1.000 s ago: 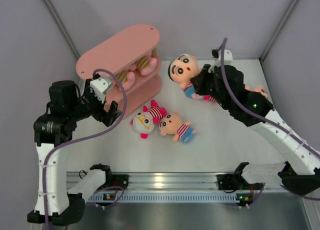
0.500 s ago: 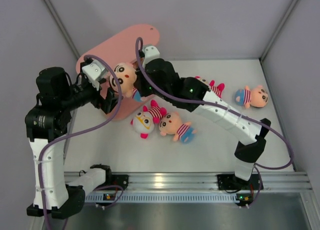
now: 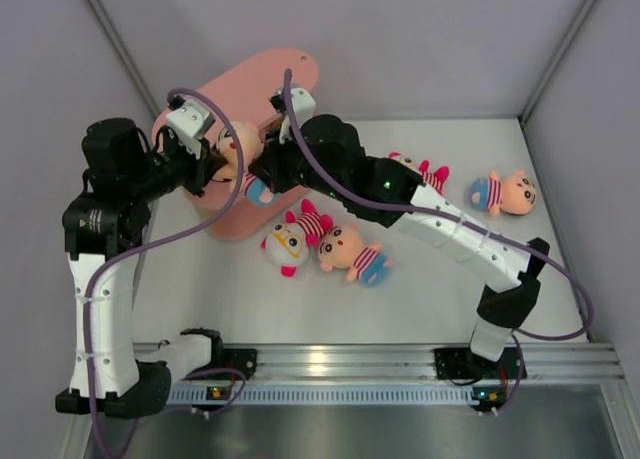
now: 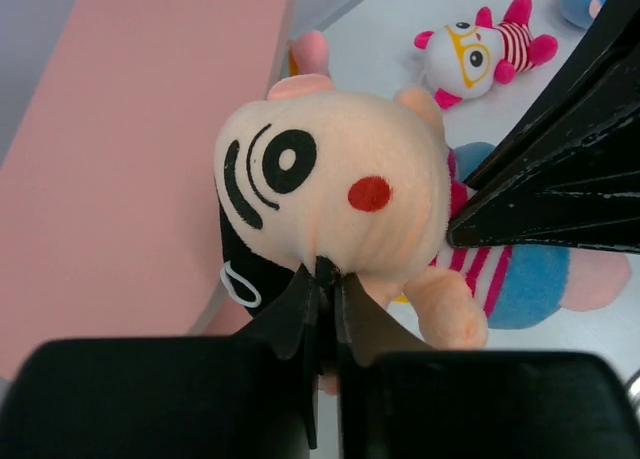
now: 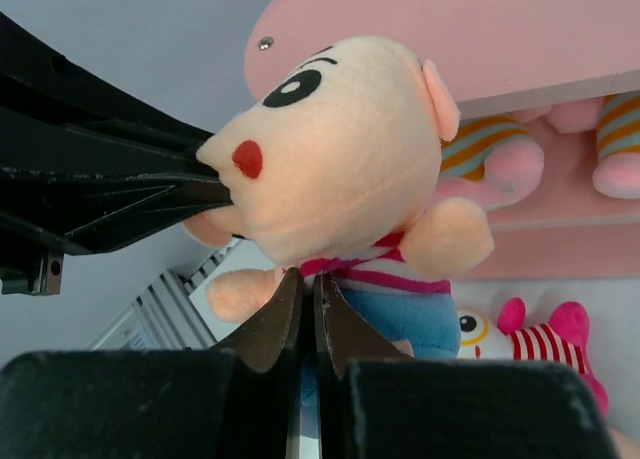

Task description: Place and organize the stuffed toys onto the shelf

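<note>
A peach stuffed toy (image 3: pixel 243 139) with a red-striped top and blue pants hangs in front of the pink shelf (image 3: pixel 255 84), held from both sides. My left gripper (image 3: pixel 218 164) is shut on the plush of its head (image 4: pixel 330 189), the tips pinching just under the cheek. My right gripper (image 5: pixel 308 279) is shut on its striped top at the neck. The left fingers (image 5: pixel 100 179) show as black blades at the toy's face in the right wrist view. A pink plush with yellow stripes (image 5: pixel 490 149) lies on the shelf's middle tier.
On the table lie a white-faced toy with pink limbs (image 3: pixel 290 241) and a peach toy (image 3: pixel 350 251) side by side. Another pink-limbed toy (image 3: pixel 425 171) is partly under the right arm. A peach toy (image 3: pixel 505 192) lies at the right. Grey walls enclose the table.
My right arm swung across from the back right to the shelf with the peach toy in it. My left gripper rose to meet it and closed on the toy's head.
</note>
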`<state>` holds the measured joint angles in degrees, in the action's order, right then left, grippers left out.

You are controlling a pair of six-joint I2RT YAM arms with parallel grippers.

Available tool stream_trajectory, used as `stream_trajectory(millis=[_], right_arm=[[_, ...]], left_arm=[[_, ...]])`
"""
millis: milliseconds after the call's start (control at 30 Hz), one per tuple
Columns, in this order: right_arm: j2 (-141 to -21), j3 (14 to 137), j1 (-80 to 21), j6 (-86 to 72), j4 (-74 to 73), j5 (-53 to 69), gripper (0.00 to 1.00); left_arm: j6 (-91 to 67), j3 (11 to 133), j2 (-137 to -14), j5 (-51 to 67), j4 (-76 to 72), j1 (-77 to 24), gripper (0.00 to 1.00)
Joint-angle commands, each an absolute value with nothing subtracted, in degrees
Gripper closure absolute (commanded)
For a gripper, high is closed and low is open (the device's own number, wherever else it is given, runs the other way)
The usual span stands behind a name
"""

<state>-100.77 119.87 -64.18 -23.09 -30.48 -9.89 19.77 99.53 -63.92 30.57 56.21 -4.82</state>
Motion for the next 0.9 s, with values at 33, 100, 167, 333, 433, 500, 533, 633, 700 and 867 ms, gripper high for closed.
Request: stream_trajectory(millis=[33, 100, 167, 333, 433, 500, 533, 633, 700, 867], right_arm=[[-97.65, 119.8, -64.6, -24.26, -21.01, -4.92, 1.0], [-97.65, 118.92, -63.73, -24.96, -19.61, -4.4, 1.0], [-97.65, 117.34, -61.53, -27.33, -18.55, -3.0, 1.0], [-96.68, 115.15, -57.13, -26.73, -18.28, -2.55, 0.53], [-92.91, 110.07, -56.87, -25.23, -18.2, -5.7, 0.38], [-88.7, 106.19, -56.08, -26.01, -17.41, -6.5, 0.37], [-87.03, 101.65, -55.64, -26.45, -16.62, -6.94, 0.37], [-81.22, 93.27, -54.32, -27.77, -13.63, -7.99, 0.36], [-78.14, 88.62, -53.62, -28.38, -12.75, -8.87, 0.36], [-74.27, 82.89, -52.12, -29.36, -12.48, -8.7, 0.36]], left_arm=[[18.37, 99.84, -63.55, 32.17, 50.19, -5.01, 1.0], [19.42, 99.84, -63.46, 31.21, 50.1, -5.01, 1.0], [20.12, 99.23, -63.63, 27.0, 48.35, -5.01, 1.0], [24.34, 99.05, -66.35, 20.31, 43.86, -5.01, 1.0], [26.97, 101.41, -69.34, 17.5, 42.02, -4.92, 1.0], [27.86, 102.65, -71.7, 15.3, 41.05, -4.75, 1.0], [28.3, 104.66, -72.76, 14.77, 41.13, -4.66, 1.0], [27.78, 109.31, -76.46, 17.48, 41.13, -1.86, 1.0], [27.16, 111.7, -79.18, 23.01, 41.22, 2.88, 1.0], [31.02, 113.73, -82.43, 31.89, 44.73, 10.79, 1.0]])
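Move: The two hands share one boy toy: its middle lies about 5 cm to the right of the left hand and 1 cm ahead, roughly at its height. The shelf top's middle is some 14 cm ahead of the left hand, 3 cm right and 6 cm below. Beneath that board, roughly 16 cm below the hand, sit the near striped toy (5 cm ahead, 5 cm right) and the far striped toy (13 cm ahead, 15 cm right). From the right hand, the boy toy lies 3 cm left and 1 cm ahead. Forward, then increasingly left, the left hand carries the boy toy over the shelf top, about 13 cm forward and 9 cm left, after finishing its pinch on the toy's cheek and turning some 15 degrees counter-clockwise. The right hand goes along forward a few centimetres, opens to let go of the toy's body, then backs off right and slightly down. ##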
